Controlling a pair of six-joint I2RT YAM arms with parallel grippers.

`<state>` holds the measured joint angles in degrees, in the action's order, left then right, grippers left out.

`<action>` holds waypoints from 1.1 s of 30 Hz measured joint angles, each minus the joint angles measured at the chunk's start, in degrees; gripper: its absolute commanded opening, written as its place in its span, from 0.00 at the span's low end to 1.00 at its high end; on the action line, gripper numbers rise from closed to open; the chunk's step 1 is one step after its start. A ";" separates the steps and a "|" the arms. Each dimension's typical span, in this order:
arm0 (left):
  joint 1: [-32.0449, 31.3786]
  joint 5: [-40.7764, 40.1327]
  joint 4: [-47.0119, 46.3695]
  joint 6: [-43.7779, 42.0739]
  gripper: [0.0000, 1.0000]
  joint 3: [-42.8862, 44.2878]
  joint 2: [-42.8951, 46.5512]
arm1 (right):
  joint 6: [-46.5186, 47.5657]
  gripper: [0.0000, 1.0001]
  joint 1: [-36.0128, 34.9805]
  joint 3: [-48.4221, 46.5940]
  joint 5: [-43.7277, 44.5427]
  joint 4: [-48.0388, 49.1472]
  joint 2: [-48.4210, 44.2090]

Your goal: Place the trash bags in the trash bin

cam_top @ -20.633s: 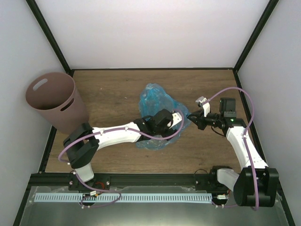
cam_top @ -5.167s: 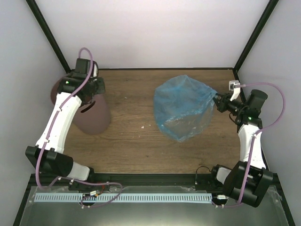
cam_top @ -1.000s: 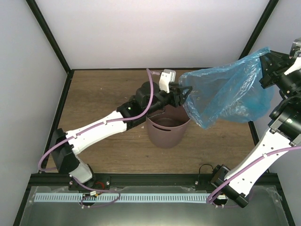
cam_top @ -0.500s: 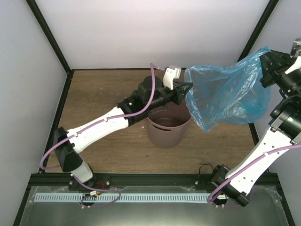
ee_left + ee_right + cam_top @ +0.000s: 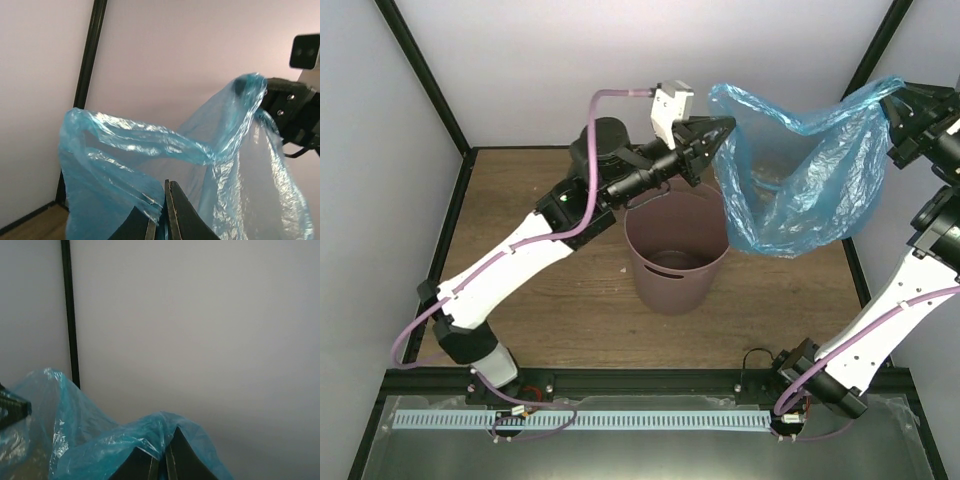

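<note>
The light-blue trash bag hangs stretched in the air between my two grippers, its mouth open upward, just right of and above the mauve-brown trash bin standing upright on the table. My left gripper is shut on the bag's left rim; in the left wrist view the plastic is pinched between the closed fingers. My right gripper is shut on the bag's right rim, high at the right wall; the right wrist view shows the bag gripped there.
The wooden table is boxed in by white walls and black frame posts. The right arm rises steeply along the right wall. The left arm reaches over the table's left half.
Both grippers have lifted the bag higher and its mouth has spread open. The left gripper rose up away from the bin's rim. The bin has not moved in the last second.
</note>
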<state>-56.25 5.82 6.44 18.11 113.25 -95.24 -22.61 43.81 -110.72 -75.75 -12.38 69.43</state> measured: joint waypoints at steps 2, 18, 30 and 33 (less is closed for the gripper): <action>-0.02 -0.33 0.39 -0.59 0.04 0.83 1.01 | -1.64 0.01 0.00 -1.07 -1.25 2.01 0.35; -2.21 -3.02 8.50 -3.06 0.04 6.43 8.50 | -18.95 0.01 0.00 -0.66 -5.03 22.25 -3.28; -2.29 -8.00 12.55 -5.31 0.04 6.25 14.45 | -25.94 0.01 0.00 -4.17 -7.26 23.74 -0.35; -2.29 -9.31 13.09 -5.62 0.04 6.27 14.29 | -25.03 0.01 -0.07 -4.66 -7.19 20.00 2.25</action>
<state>-58.54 -3.49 19.53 12.49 119.52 -80.95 -47.64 43.75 -115.37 -82.94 7.62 71.68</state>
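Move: The trash bin stands about 6 cm left of the left hand, some 3 cm back and 43 cm lower; from the right hand its middle is about 26 cm to the left, 1 cm back and 50 cm down. The held trash bag bulges between the hands, its middle around 12 cm right of the left hand, 2 cm back and 12 cm below; from the right hand that is about 9 cm left, level in depth and 19 cm down. Both shut grippers keep their pinch on opposite sides of the bag's rim. The left draws its side left across above the bin, about 12 cm, while rising some 10 cm and easing back. The right first swings left and back with a slight rise, then turns and returns forward and right over more than half of that way, ending pulling apart from the left hand. ##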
